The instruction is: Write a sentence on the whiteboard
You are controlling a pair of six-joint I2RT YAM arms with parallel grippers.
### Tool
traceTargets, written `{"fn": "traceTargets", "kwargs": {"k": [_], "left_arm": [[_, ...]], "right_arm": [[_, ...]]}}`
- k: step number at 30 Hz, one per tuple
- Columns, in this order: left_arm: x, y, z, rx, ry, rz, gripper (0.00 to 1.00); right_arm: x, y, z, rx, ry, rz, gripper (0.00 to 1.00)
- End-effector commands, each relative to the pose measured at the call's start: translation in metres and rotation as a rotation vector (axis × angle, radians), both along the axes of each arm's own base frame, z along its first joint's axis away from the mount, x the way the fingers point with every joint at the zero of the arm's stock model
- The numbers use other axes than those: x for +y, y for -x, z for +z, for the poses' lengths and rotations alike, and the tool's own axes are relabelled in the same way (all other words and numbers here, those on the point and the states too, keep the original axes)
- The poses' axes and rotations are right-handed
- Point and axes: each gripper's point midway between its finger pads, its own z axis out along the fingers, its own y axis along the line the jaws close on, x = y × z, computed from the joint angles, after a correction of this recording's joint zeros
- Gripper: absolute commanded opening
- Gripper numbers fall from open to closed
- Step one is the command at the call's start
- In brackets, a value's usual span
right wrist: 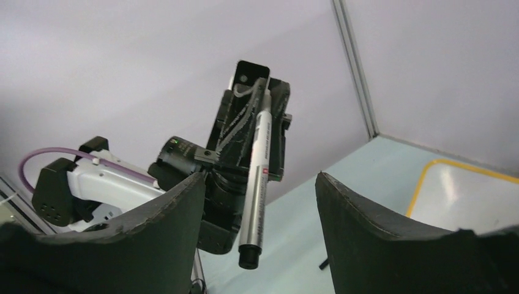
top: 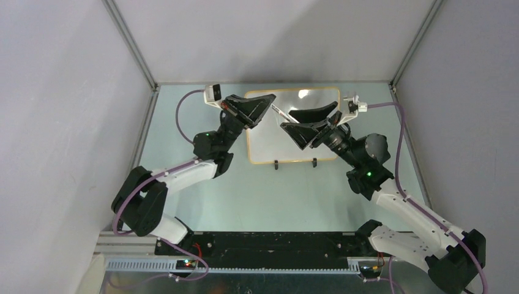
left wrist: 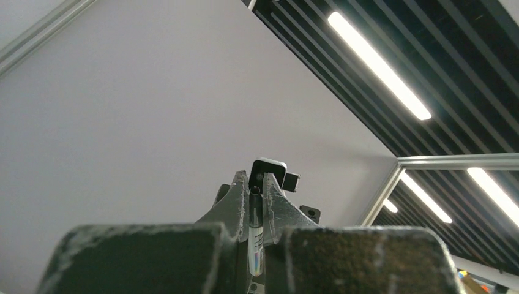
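Observation:
The whiteboard (top: 269, 147) with its orange rim lies flat at the back of the table; a corner of it shows in the right wrist view (right wrist: 465, 196). No sentence shows on its bare parts, and both grippers hide its middle. My left gripper (top: 264, 105) is shut on a silver marker (top: 281, 113) and holds it above the board. From the right wrist, the marker (right wrist: 256, 184) hangs from the left gripper (right wrist: 248, 101), black end toward the camera. My right gripper (top: 294, 122) is open, its fingers (right wrist: 367, 233) wide apart on either side of the marker's free end without touching it.
Grey enclosure walls close in the pale green table (top: 245, 196) on three sides. The board's two black feet (top: 276, 164) point toward the arm bases. Purple cables (top: 401, 135) loop off both wrists.

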Motion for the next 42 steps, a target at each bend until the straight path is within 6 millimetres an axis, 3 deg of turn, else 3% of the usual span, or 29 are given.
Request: {"fn": "traceTargets", "kwargs": {"k": [1,13,22,29,31,32,33,35,36,37,39,42], "left_arm": [[0.013,0.009,0.019,0.007,0.094,-0.019,0.0],[0.008,0.009,0.013,0.037,0.098,-0.039,0.0],[0.005,0.009,0.009,0.046,0.09,-0.044,0.0],[0.002,0.009,0.01,0.045,0.09,-0.053,0.0],[0.002,0.008,0.009,0.044,0.088,-0.051,0.0],[0.002,0.008,0.009,0.045,0.088,-0.052,0.0],[0.002,0.008,0.01,0.043,0.088,-0.053,0.0],[0.001,0.009,0.011,0.037,0.085,-0.057,0.15],[0.001,0.009,0.011,0.03,0.081,-0.053,0.39],[0.002,0.009,0.012,0.022,0.076,-0.048,0.53],[0.004,0.005,0.009,0.024,0.055,-0.038,0.93],[0.009,-0.008,0.005,0.035,-0.018,0.004,0.99]], "right_arm": [[0.0,0.011,0.024,-0.084,-0.067,0.028,0.68],[0.008,-0.002,0.028,-0.042,-0.049,0.023,0.51],[0.012,-0.004,0.033,-0.06,-0.031,0.024,0.47],[0.015,-0.005,0.035,-0.064,-0.016,0.025,0.28],[0.016,-0.005,0.035,-0.063,-0.014,0.027,0.17],[0.017,-0.005,0.034,-0.062,-0.01,0.028,0.04],[0.016,-0.005,0.035,-0.063,-0.01,0.026,0.01],[0.015,-0.007,0.034,-0.053,-0.007,0.015,0.0],[0.014,-0.007,0.034,-0.05,-0.007,0.011,0.0],[0.012,-0.008,0.034,-0.042,-0.009,-0.003,0.0],[0.003,-0.009,0.039,-0.039,-0.02,-0.038,0.0],[-0.022,-0.025,0.041,-0.003,-0.033,-0.159,0.0]]}}
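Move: Between the two grippers, the marker is held by its writing-tip end in the left fingers, its middle about 2 cm back and 3 cm to the right of the left hand, at nearly its height. From the right hand that middle lies roughly 2 cm ahead, 2 cm to the left and 1 cm up, with the tail already between the open fingers. The whiteboard's middle is some 12 cm ahead, 3 cm to the right and 38 cm below the right hand. Easing about 2 cm forward and 1 cm left along the marker, and ending slightly higher, the right hand closes its wide-open fingers and pinches the barrel. Only after that grip is made does the left hand, near enough still with a tilt of about 5 degrees, open wide and let go of the tip end. ##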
